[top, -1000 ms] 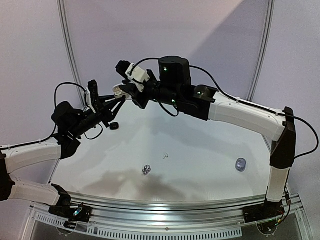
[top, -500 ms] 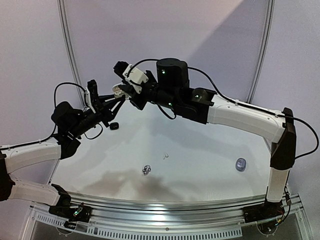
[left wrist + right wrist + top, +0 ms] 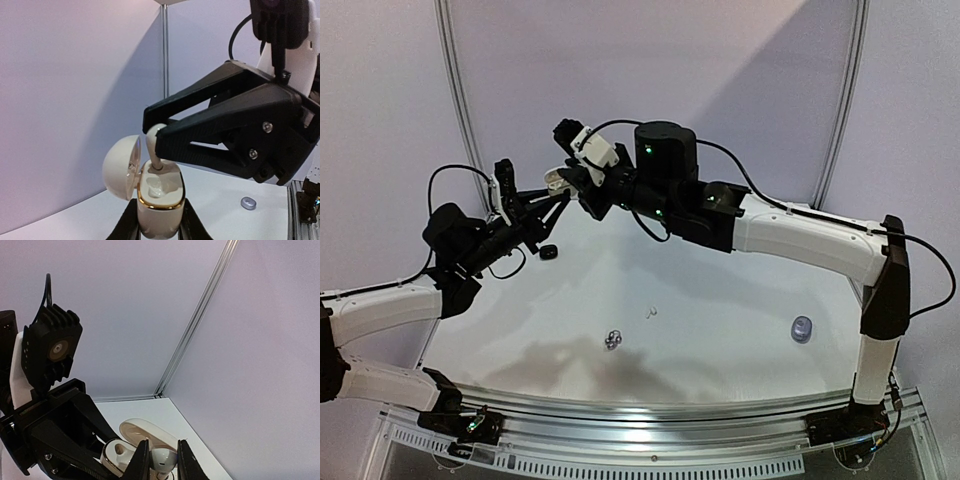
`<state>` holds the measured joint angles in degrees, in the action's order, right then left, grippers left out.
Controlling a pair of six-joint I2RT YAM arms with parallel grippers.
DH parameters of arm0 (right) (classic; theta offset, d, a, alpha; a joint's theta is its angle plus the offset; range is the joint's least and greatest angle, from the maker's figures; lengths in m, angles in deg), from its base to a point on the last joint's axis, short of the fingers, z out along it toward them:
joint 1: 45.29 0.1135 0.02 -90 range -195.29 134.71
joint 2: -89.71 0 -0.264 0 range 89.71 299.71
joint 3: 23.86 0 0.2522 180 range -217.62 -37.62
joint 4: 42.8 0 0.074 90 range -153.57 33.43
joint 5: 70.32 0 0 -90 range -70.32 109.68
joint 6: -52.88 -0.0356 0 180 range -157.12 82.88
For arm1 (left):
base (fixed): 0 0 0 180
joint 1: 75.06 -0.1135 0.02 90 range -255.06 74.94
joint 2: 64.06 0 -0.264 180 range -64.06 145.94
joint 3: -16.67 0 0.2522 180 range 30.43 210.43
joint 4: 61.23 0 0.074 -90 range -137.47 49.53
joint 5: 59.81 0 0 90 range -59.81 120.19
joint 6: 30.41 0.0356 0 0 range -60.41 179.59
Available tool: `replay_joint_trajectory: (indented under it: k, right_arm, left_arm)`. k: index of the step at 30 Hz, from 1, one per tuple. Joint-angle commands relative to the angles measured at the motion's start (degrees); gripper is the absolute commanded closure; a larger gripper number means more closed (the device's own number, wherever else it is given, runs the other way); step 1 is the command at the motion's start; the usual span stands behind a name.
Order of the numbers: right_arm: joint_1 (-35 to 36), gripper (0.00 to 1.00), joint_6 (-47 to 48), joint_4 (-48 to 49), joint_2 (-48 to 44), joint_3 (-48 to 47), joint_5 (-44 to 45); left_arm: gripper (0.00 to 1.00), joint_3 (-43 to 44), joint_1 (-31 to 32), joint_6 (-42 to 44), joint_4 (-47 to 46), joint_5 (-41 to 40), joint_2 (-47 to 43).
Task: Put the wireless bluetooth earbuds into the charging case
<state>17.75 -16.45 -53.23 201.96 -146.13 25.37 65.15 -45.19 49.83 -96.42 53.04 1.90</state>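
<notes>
A cream charging case (image 3: 157,200) with a gold rim is held upright above the table's far left, with my left gripper (image 3: 159,222) shut on its body. Its lid (image 3: 121,167) hangs open to the left. My right gripper (image 3: 162,460) is shut on a white earbud (image 3: 163,458). The earbud's stem (image 3: 152,145) reaches down into the case's far socket. The socket beside it (image 3: 117,452) looks empty. In the top view both grippers meet at the case (image 3: 557,180).
On the table lie a small black case (image 3: 548,252) under the left gripper, a white earbud (image 3: 649,312) mid-table, silvery earbuds (image 3: 612,341) nearer the front, and a grey-blue case (image 3: 802,328) at the right. Walls close in behind and to the left.
The right arm's wrist has shifted only slightly. Both grippers and the case stay together at the same spot.
</notes>
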Motion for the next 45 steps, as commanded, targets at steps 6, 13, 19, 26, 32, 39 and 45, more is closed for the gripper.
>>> replay_joint_trajectory:
  k: [6, 13, 19, 26, 32, 39, 45]
  right_arm:
    - [0.3, 0.85, -1.1, -5.3, 2.0, 2.0, 1.2]
    - [0.2, 0.8, -1.1, -5.2, 1.7, 1.6, 1.7]
    - [0.3, 0.8, -0.9, -4.8, 1.7, 1.2, 1.9]
    - [0.3, 0.8, -0.8, -5.4, 2.2, -1.3, 2.1]
    - [0.3, 0.73, -1.0, -6.3, 2.9, -2.0, 2.5]
    - [0.2, 0.69, -1.6, -6.8, 2.5, -3.4, 2.0]
    - [0.2, 0.56, -6.5, -0.3, -2.9, -3.6, -4.0]
  left_arm:
    - [1.0, 1.6, 0.0, 0.0, -6.8, -0.8, -2.3]
    - [1.0, 1.5, 0.0, 0.0, -6.6, -1.1, -2.4]
    - [1.0, 1.4, -0.1, 0.1, -6.5, -0.6, -2.5]
    - [1.0, 1.7, -0.1, -0.7, -5.6, 1.3, -2.1]
    - [1.0, 1.9, -0.1, -1.3, -5.2, 1.3, -2.1]
    - [1.0, 2.2, -0.2, -2.1, -4.1, 1.0, -1.8]
    - [1.0, 2.5, -1.1, -4.2, 1.5, -2.2, -2.3]
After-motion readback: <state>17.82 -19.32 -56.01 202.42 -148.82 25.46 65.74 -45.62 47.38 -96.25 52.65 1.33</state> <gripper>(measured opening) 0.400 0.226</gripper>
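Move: The right fingers pinch the white earbud with its stem in the charging case's far well, the case's middle some 3 cm below the right hand and 1 cm to its left. The open lid stands about 3 cm ahead of that hand, 2 cm left and 2 cm below. From the left hand, which grips the case, the earbud is about 3 cm above, 2 cm right and 1 cm ahead. Right fingers open, releasing the earbud over the well, ending half a centimetre higher; left lifts the case 1 cm. ##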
